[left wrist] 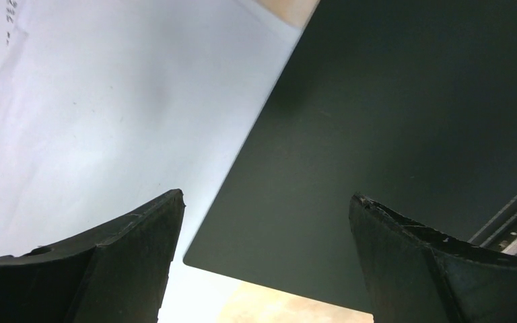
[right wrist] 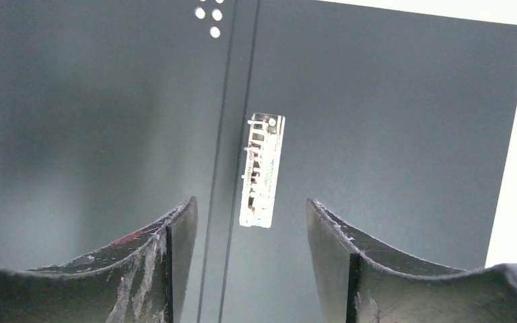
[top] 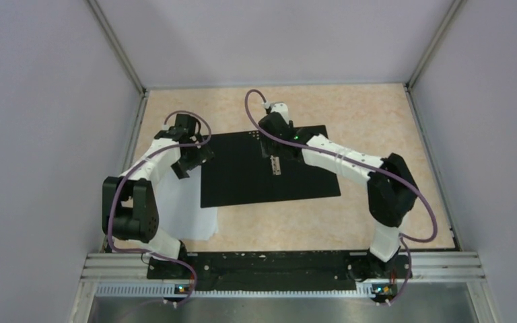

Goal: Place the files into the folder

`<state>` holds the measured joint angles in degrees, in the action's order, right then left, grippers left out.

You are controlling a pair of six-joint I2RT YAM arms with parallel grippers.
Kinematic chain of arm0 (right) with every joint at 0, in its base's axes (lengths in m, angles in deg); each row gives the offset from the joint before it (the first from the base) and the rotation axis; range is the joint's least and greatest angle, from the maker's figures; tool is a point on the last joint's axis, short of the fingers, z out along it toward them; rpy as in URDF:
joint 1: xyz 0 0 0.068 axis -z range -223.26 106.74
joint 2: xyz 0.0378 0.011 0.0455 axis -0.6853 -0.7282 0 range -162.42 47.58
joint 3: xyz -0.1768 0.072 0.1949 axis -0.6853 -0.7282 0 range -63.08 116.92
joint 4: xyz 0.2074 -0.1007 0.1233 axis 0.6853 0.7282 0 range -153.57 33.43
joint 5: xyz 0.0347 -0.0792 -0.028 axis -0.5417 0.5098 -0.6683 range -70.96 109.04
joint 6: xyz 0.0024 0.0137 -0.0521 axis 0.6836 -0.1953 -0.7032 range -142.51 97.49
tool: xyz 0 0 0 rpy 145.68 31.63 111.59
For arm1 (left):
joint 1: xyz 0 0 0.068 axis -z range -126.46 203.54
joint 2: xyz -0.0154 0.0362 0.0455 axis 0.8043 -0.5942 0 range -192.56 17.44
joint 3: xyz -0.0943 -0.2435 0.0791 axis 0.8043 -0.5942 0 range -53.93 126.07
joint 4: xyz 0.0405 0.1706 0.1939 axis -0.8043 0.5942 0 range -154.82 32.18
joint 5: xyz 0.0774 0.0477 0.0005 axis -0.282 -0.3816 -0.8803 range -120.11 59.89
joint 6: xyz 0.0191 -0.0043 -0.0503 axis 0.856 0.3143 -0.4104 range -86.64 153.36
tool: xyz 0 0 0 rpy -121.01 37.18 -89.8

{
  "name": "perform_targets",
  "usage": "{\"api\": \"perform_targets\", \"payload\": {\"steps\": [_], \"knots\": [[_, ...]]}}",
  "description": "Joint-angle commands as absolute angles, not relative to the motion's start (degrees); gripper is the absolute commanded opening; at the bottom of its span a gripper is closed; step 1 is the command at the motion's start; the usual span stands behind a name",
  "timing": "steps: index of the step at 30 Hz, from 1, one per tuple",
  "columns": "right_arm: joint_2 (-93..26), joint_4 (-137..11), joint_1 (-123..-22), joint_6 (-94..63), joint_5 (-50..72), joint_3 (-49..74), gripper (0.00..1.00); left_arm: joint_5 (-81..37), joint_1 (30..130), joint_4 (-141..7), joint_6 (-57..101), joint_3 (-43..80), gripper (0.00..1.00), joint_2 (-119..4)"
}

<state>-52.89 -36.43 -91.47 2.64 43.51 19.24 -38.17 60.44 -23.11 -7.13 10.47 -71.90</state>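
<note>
The folder [top: 242,175] lies spread open on the table with its black inside up and its metal spine clip [top: 277,165] near the middle. The files [top: 188,208], white sheets, lie flat beside the folder's left edge, partly under my left arm. My left gripper [top: 198,158] hovers open over that edge. In the left wrist view its jaws [left wrist: 266,198] straddle the folder's [left wrist: 390,121] corner, with the files [left wrist: 108,121] to the left. My right gripper [right wrist: 250,202] hangs open just above the clip [right wrist: 262,168], holding nothing.
The tabletop [top: 377,121] is beige and patterned, closed in by grey walls at the left, right and back. A black base rail [top: 276,262] with both arm mounts runs along the near edge. Small white holes [right wrist: 210,13] mark the folder near its spine.
</note>
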Motion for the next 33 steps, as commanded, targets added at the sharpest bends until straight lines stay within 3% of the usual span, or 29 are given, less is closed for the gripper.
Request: {"api": "perform_targets", "payload": {"steps": [1, 11, 22, 33], "knots": [[-60.4, -31.0, -89.8, 3.7, 39.6, 23.6, 0.57, -37.3, 60.1, -27.4, -8.9, 7.1, 0.97, -70.3], [-69.4, -32.2, -89.0, 4.0, 35.3, 27.0, 0.45, -36.7, 58.2, -30.1, -9.6, 2.4, 0.97, -71.0], [-73.5, -27.5, -88.9, 8.9, 43.0, 29.1, 0.24, -37.4, 56.9, -30.0, -10.6, 1.8, 0.97, -71.9], [-68.6, -28.5, -86.5, 14.6, 43.3, 22.1, 0.21, -36.8, 54.7, -29.8, -11.2, 1.0, 0.97, -74.3]]}}
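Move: The folder lies open and flat, its metal clip about 13 cm below the right hand, 2 cm ahead and 1 cm to its left. The folder's left flap is centred some 16 cm left of the right hand, level with it and 15 cm below. The stack of files, partly under that flap, has its middle about 10 cm back, 3 cm left and 7 cm below the left hand; from the left hand the clip is some 29 cm right and 4 cm ahead. The right hand drops about 12 cm almost straight down onto the near part of the folder's metal clip, its fingers tipping some 15 degrees steeper, then draws them in from well open to a narrow gap that pinches the clip's lever, edging a good centimetre right and turning slightly clockwise with it. Meanwhile the open, empty left hand sinks about 4 cm over the files beside the folder's left edge, easing back and then left, away from the flap. ##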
